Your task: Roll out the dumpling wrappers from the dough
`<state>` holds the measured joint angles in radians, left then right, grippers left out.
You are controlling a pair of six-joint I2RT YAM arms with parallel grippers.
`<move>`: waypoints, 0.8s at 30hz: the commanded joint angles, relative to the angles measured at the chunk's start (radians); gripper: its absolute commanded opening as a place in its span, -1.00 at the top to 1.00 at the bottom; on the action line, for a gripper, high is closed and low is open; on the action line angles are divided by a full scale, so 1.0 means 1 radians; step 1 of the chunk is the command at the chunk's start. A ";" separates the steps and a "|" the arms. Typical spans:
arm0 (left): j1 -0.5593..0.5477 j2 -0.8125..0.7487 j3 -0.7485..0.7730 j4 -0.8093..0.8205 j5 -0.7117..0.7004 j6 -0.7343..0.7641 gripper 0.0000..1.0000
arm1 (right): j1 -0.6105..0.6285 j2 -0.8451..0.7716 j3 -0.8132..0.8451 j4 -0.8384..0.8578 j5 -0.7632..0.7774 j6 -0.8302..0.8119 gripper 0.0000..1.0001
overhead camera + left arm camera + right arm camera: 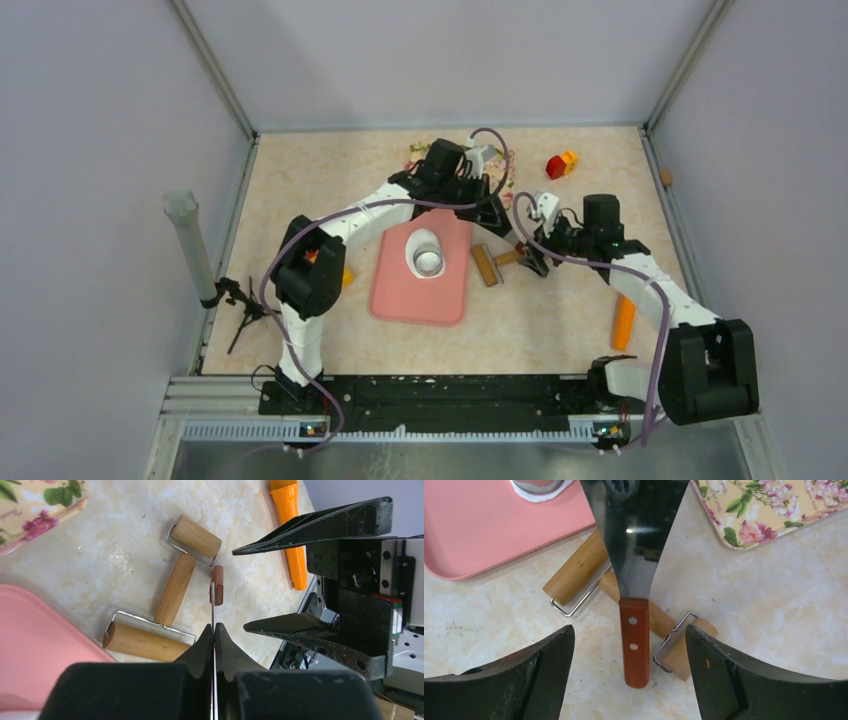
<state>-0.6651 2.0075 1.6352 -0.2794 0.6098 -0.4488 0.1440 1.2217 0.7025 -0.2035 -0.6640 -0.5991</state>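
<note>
The white dough (424, 243) lies on the pink mat (400, 295) with a metal ring (430, 263) on it; its edge (540, 495) shows in the right wrist view. The dumpling wrappers are out of view. My left gripper (214, 628) is shut on the steel blade (639, 535) of a scraper, seen edge-on in the left wrist view. The scraper's red-brown handle (634, 645) sticks out between the fingers of my right gripper (629, 632), which is open and not touching it. In the top view both grippers meet right of the mat, left (497, 215) and right (532, 262).
A two-ended wooden roller (172, 592) lies on the table under the scraper, next to the mat's right edge. A floral tray (774, 505) sits at the back. An orange tool (624, 322) lies by the right arm, and red and orange blocks (560, 164) sit far right.
</note>
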 commanded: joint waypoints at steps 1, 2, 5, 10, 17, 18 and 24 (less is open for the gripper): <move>0.032 -0.106 -0.050 0.076 -0.028 -0.030 1.00 | -0.021 0.001 0.004 -0.055 -0.076 -0.144 -0.60; 0.036 -0.116 -0.072 0.090 -0.035 -0.042 1.00 | -0.021 0.003 -0.011 -0.055 -0.072 -0.169 -0.61; 0.045 -0.134 -0.105 0.118 -0.043 -0.058 1.00 | -0.021 0.018 -0.036 -0.048 -0.079 -0.212 -0.65; 0.048 -0.136 -0.127 0.137 -0.040 -0.073 1.00 | -0.011 0.068 -0.070 0.059 -0.044 -0.168 -0.64; 0.048 -0.134 -0.125 0.143 -0.030 -0.080 1.00 | 0.039 0.114 -0.121 0.257 0.007 -0.093 -0.54; 0.048 -0.134 -0.126 0.143 -0.027 -0.080 1.00 | 0.052 0.123 -0.123 0.289 0.040 -0.084 -0.46; 0.053 -0.156 -0.138 0.143 -0.029 -0.077 1.00 | 0.063 0.207 -0.054 0.236 0.075 -0.072 0.17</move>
<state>-0.6159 1.9282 1.5120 -0.1871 0.5713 -0.5247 0.1989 1.3846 0.5861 0.0185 -0.6064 -0.6819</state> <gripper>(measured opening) 0.001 0.487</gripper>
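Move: My left hand still pinches the spatula by its blade, the handle slanting down about 7 cm to its right, 3 cm back and 11 cm below it. From my open right hand that handle lies about 8 cm below, 1 cm back and 1 cm to the right. The rolling pin on the table is about 3 cm ahead of, 2 cm left of and 11 cm below my right hand; the pink tray's middle is some 22 cm left of that hand, 1 cm ahead and 12 cm down. I lower my right hand about 6 cm onto the spatula handle, easing back a little at first, then coming forward again and slightly left as its wide-open fingers begin to close, one on each side of the wood. My left hand keeps its pinch on the blade, shifts about 3 cm left and slightly forward with a small counter-clockwise turn, then holds still. ##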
